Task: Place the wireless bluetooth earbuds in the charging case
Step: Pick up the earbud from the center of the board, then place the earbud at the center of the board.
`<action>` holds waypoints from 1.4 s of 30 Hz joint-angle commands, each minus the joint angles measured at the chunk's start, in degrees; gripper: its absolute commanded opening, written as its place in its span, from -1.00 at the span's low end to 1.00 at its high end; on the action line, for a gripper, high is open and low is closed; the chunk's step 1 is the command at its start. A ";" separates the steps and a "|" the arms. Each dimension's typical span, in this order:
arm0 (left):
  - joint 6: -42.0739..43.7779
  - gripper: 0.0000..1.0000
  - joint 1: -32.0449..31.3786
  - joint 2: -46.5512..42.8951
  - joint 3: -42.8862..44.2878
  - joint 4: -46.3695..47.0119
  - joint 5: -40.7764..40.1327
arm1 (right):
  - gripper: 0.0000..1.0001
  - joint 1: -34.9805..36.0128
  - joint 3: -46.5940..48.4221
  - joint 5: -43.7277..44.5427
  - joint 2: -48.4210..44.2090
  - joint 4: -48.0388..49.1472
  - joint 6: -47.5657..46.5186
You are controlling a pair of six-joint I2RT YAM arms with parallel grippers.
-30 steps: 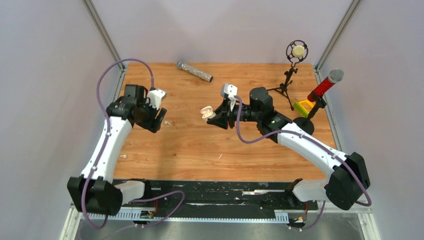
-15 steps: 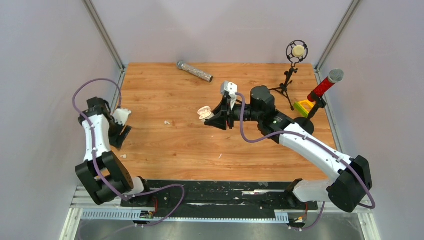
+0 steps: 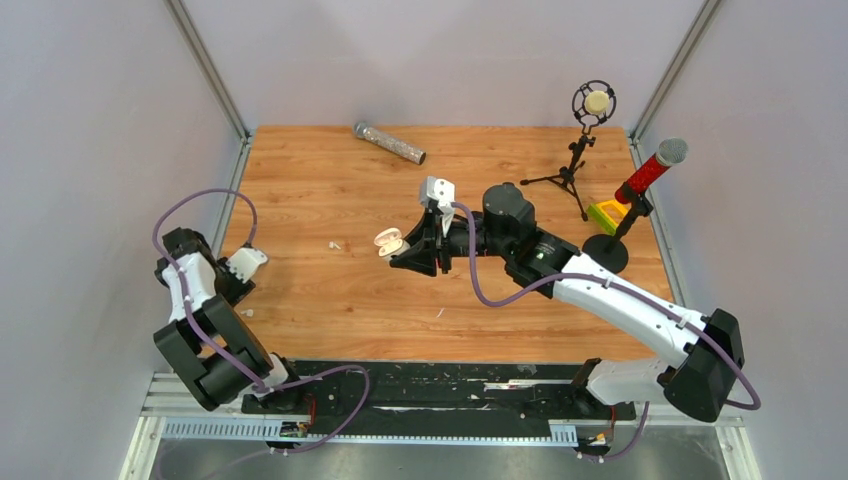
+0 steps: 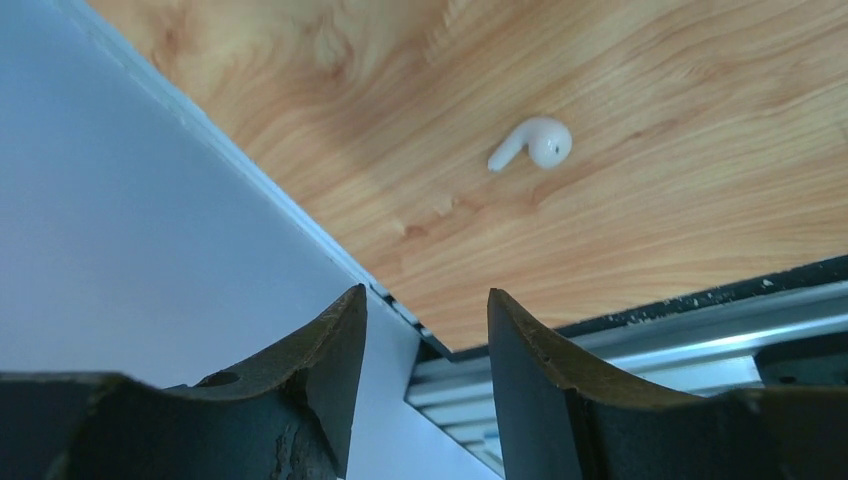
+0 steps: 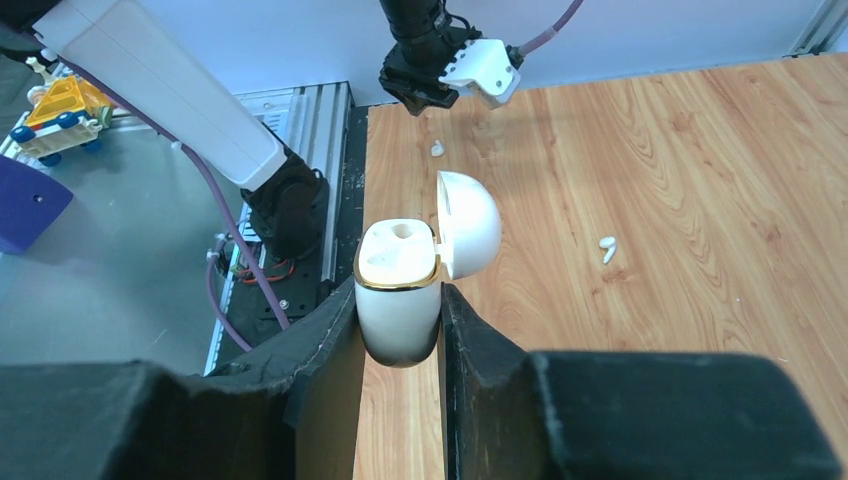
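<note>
One white earbud (image 4: 533,143) with a short stem lies on the wooden table (image 3: 350,290) near its front left corner. It also shows as a tiny speck (image 3: 246,313) from above and as the speck (image 5: 437,149) in the right wrist view. My left gripper (image 4: 425,295) hovers just beside it at the table's left edge (image 3: 243,268), open with nothing between its fingers. The white charging case (image 5: 400,270) has a gold rim and its lid flipped open. My right gripper (image 5: 399,295) is shut on its body, holding it over mid-table (image 3: 388,241).
A small white piece (image 3: 334,244) lies left of the case, and a white fleck (image 3: 438,313) lies nearer the front. At the back are a silver microphone (image 3: 390,143), a tripod microphone (image 3: 590,105), a red microphone (image 3: 652,170) and a yellow-green block (image 3: 606,214). Grey walls enclose the table.
My left arm has drawn back from mid-left of the table to its front left edge. The right arm has carried the open case leftward.
</note>
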 commanded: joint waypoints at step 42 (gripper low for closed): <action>-12.38 -1.00 -27.82 8.40 2.94 -3.62 14.55 | -1.00 0.49 -0.29 4.74 -1.02 1.00 -4.40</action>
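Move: The loose earbud nearest the left hand lies about 3 cm to the left hand's right, roughly 1 cm ahead and 5 cm below it. The second earbud is farther in on the board, some 16 cm ahead of the left hand, 21 cm to its right and 6 cm below. From the right hand, which already holds the open charging case, the near earbud is about level ahead, some 35 cm to the left and 29 cm below. The left hand sinks about 5 cm with its fingers half open while easing a few centimetres right, down onto the near earbud, then carries on right with a slight forward drift as its fingers close and pinch the earbud at their tips. Still low over the board, it speeds up to the right, some 10 cm right in all, turning about 15 degrees clockwise and swinging the fingertips rightward, while the right hand keeps hold of the open case and eases forward a centimetre or two. ##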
